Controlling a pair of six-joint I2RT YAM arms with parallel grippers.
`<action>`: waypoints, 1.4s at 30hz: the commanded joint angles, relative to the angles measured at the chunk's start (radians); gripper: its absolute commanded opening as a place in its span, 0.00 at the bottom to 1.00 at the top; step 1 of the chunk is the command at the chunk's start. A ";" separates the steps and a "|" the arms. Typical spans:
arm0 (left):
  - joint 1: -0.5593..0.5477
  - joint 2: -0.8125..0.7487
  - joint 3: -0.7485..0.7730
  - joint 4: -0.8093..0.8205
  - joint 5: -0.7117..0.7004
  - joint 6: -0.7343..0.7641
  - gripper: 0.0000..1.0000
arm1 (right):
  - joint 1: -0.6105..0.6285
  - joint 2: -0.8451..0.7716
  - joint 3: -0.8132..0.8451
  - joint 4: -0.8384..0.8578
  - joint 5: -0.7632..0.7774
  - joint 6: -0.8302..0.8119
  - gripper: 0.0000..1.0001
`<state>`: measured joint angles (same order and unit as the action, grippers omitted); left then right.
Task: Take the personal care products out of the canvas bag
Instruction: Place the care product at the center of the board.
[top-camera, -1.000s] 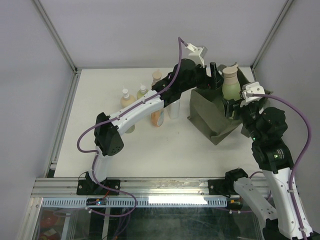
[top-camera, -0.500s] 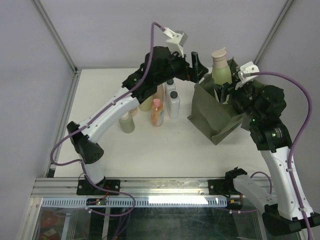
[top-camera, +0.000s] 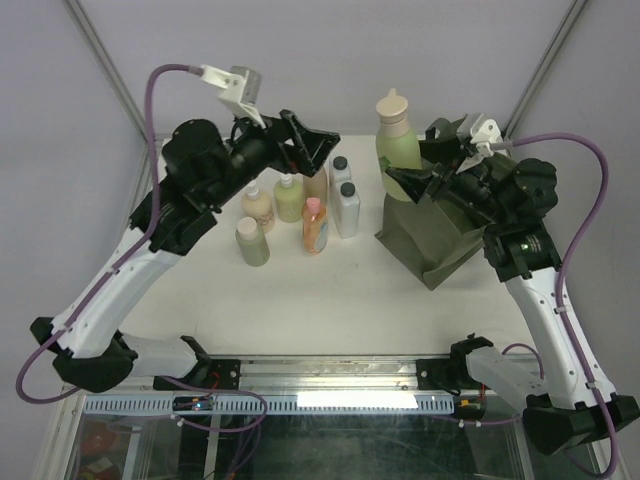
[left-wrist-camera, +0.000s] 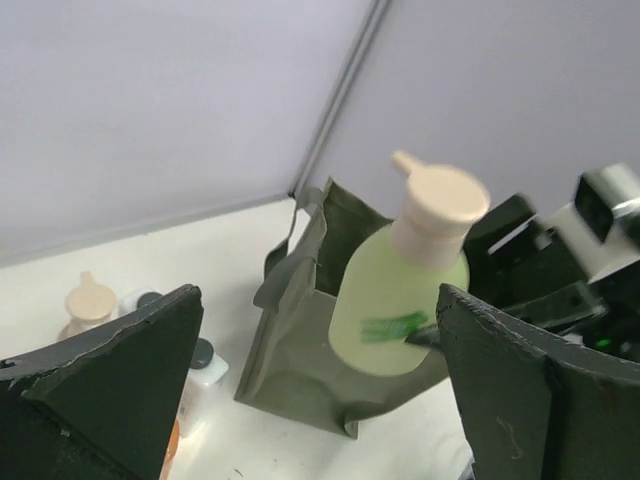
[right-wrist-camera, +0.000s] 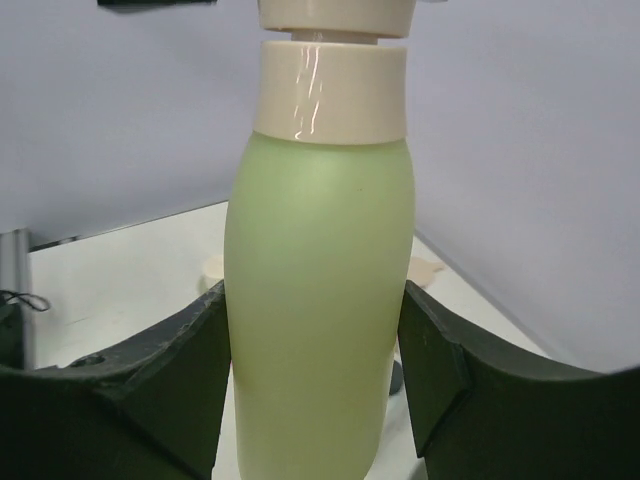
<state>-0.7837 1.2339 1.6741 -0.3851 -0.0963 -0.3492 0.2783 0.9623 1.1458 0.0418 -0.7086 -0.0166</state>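
My right gripper (top-camera: 418, 160) is shut on a yellow-green bottle (top-camera: 398, 140) with a beige cap and holds it upright above the olive canvas bag (top-camera: 430, 235). In the right wrist view the bottle (right-wrist-camera: 315, 300) fills the gap between both fingers (right-wrist-camera: 170, 380). The left gripper (top-camera: 318, 148) hangs open and empty above the bottles on the table, to the left of the bag. In its wrist view the left gripper (left-wrist-camera: 318, 292) frames the bottle (left-wrist-camera: 395, 310) and the bag (left-wrist-camera: 300, 340). The bag's inside is hidden.
Several bottles stand grouped left of the bag: a tan one (top-camera: 257, 205), a yellow-green one (top-camera: 289, 198), an orange one (top-camera: 314, 225), a white one with a black cap (top-camera: 347, 208) and a beige one (top-camera: 253, 242). Grey walls close in the back and both sides.
The left gripper has drawn back leftward from the bag and opened wide. The right gripper has lifted the yellow-green bottle up and left, clear of the bag.
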 joint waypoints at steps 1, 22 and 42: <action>0.006 -0.071 -0.011 -0.039 -0.126 0.014 0.99 | 0.096 0.016 -0.023 0.380 -0.145 0.112 0.00; 0.006 -0.155 0.045 -0.374 -0.268 -0.107 0.99 | 0.607 0.382 -0.464 1.083 0.157 -0.042 0.00; 0.007 -0.119 -0.137 -0.944 -0.203 -0.643 0.99 | 0.633 0.714 -0.478 1.403 0.140 -0.065 0.00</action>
<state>-0.7834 1.1454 1.5646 -1.3220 -0.3351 -0.9035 0.9085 1.7206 0.6334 1.1690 -0.5797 -0.0570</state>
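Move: The cream-capped light green pump bottle is already in the right fingers; the free board spot it is bound for lies about 22 cm left of the right hand, 7 cm back and roughly 38 cm down. About 33 cm below that hand, the white-capped bottle stands 30 cm left and 1 cm ahead, the orange bottle 17 cm left and 4 cm ahead. From the left hand the spot is some 8 cm back, 3 cm left and 44 cm down. The pump bottle, kept in the right fingers, is carried down nearly 28 cm and left 22 cm, swinging back and then slightly forward towards the spot beside the white-capped bottle, while the hand turns roughly 30 degrees counter-clockwise, slowing at the end. The left hand, empty and open, shifts left, then sinks about 20 cm and draws back, tipping its fingers down over the work. ##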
